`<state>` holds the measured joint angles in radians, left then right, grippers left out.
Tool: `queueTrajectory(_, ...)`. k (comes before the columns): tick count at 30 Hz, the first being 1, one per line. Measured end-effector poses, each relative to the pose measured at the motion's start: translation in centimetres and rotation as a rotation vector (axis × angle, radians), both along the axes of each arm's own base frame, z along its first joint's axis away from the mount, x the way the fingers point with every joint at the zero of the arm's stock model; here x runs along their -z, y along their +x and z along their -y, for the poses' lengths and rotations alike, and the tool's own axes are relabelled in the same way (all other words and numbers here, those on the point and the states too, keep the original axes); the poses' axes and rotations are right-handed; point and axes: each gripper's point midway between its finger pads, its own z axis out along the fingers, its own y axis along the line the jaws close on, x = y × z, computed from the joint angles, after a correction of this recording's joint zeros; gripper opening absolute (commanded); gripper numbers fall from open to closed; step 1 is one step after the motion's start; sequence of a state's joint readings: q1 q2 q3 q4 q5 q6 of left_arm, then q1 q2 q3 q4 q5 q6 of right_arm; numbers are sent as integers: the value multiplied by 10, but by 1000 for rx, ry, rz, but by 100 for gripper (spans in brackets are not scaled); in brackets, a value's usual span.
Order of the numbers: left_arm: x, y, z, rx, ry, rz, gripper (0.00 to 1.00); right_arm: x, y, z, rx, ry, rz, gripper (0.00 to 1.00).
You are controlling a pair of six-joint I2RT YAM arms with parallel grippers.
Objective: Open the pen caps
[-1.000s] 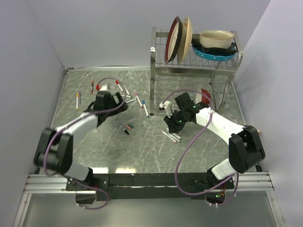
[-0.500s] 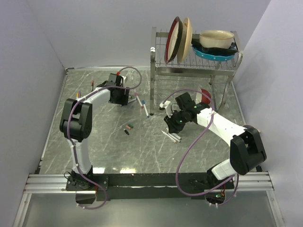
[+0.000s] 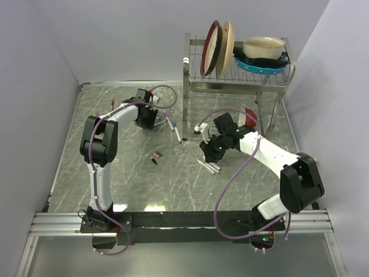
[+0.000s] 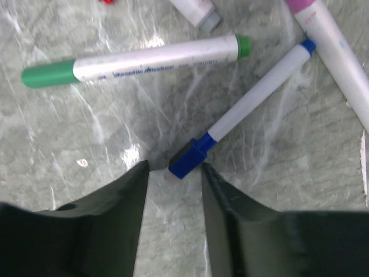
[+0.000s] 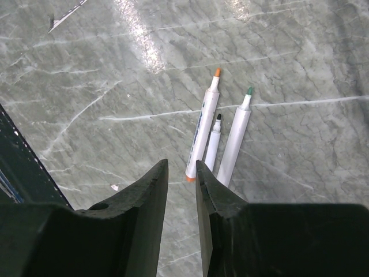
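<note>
In the left wrist view a white pen with a blue cap (image 4: 188, 158) lies slanted on the marble table. My left gripper (image 4: 174, 166) stands open just short of it, the cap's end at the mouth between the fingertips. Beside it lie a pen with a green cap (image 4: 48, 74) and one with a pink cap (image 4: 304, 6). From above, the left gripper (image 3: 146, 119) is at the back, over the pen cluster (image 3: 173, 128). My right gripper (image 5: 181, 164) is open by a narrow gap, holding nothing, near three uncapped pens (image 5: 222, 141).
A metal dish rack (image 3: 236, 75) with plates and bowls stands at the back right, a red dish (image 3: 249, 116) beneath it. Loose caps (image 3: 155, 157) lie mid-table. More pens (image 3: 112, 104) lie at the back left. Walls close in on both sides.
My left arm has swung from mid-left to the back, over the pens beside the rack, and its jaws have narrowed. The right arm has not moved.
</note>
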<state>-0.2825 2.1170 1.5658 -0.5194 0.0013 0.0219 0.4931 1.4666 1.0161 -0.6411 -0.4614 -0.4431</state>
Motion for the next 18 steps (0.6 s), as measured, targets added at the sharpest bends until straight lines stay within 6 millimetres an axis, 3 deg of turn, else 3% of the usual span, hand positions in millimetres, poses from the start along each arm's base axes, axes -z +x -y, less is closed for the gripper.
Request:
queueTrajectory(5, 0, 6, 1, 19, 7, 9, 37, 3, 0, 0, 0, -5, -9, 33)
queueTrajectory(18, 0, 6, 1, 41, 21, 31, 4, 3, -1, 0, -2, -2, -11, 33)
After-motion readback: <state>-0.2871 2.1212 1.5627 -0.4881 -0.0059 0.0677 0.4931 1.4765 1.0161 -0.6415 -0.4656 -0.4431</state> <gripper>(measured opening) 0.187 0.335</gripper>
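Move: The blue pen's cap lies almost between the left hand's open fingertips, about 1 cm ahead, 1 cm to the right and 1 cm below. At much that same level, the green pen lies crosswise some 6 cm ahead, the red-capped marker about 10 cm ahead and 3 cm right, and the magenta-capped pen roughly 10 cm right and 3 cm ahead. From the right hand the blue cap is some 20 cm ahead, 28 cm left and 8 cm below. The left hand, already down at the table with its fingers about half open, creeps forward not quite 1 cm at the same height, so that the tips straddle the free end of the blue cap, its wrist barely turning. Meanwhile the fingers close steadily from either side until they pinch the cap near its end, where they stop just short of shut and the grip tightens, the pen still lying down on the table. ##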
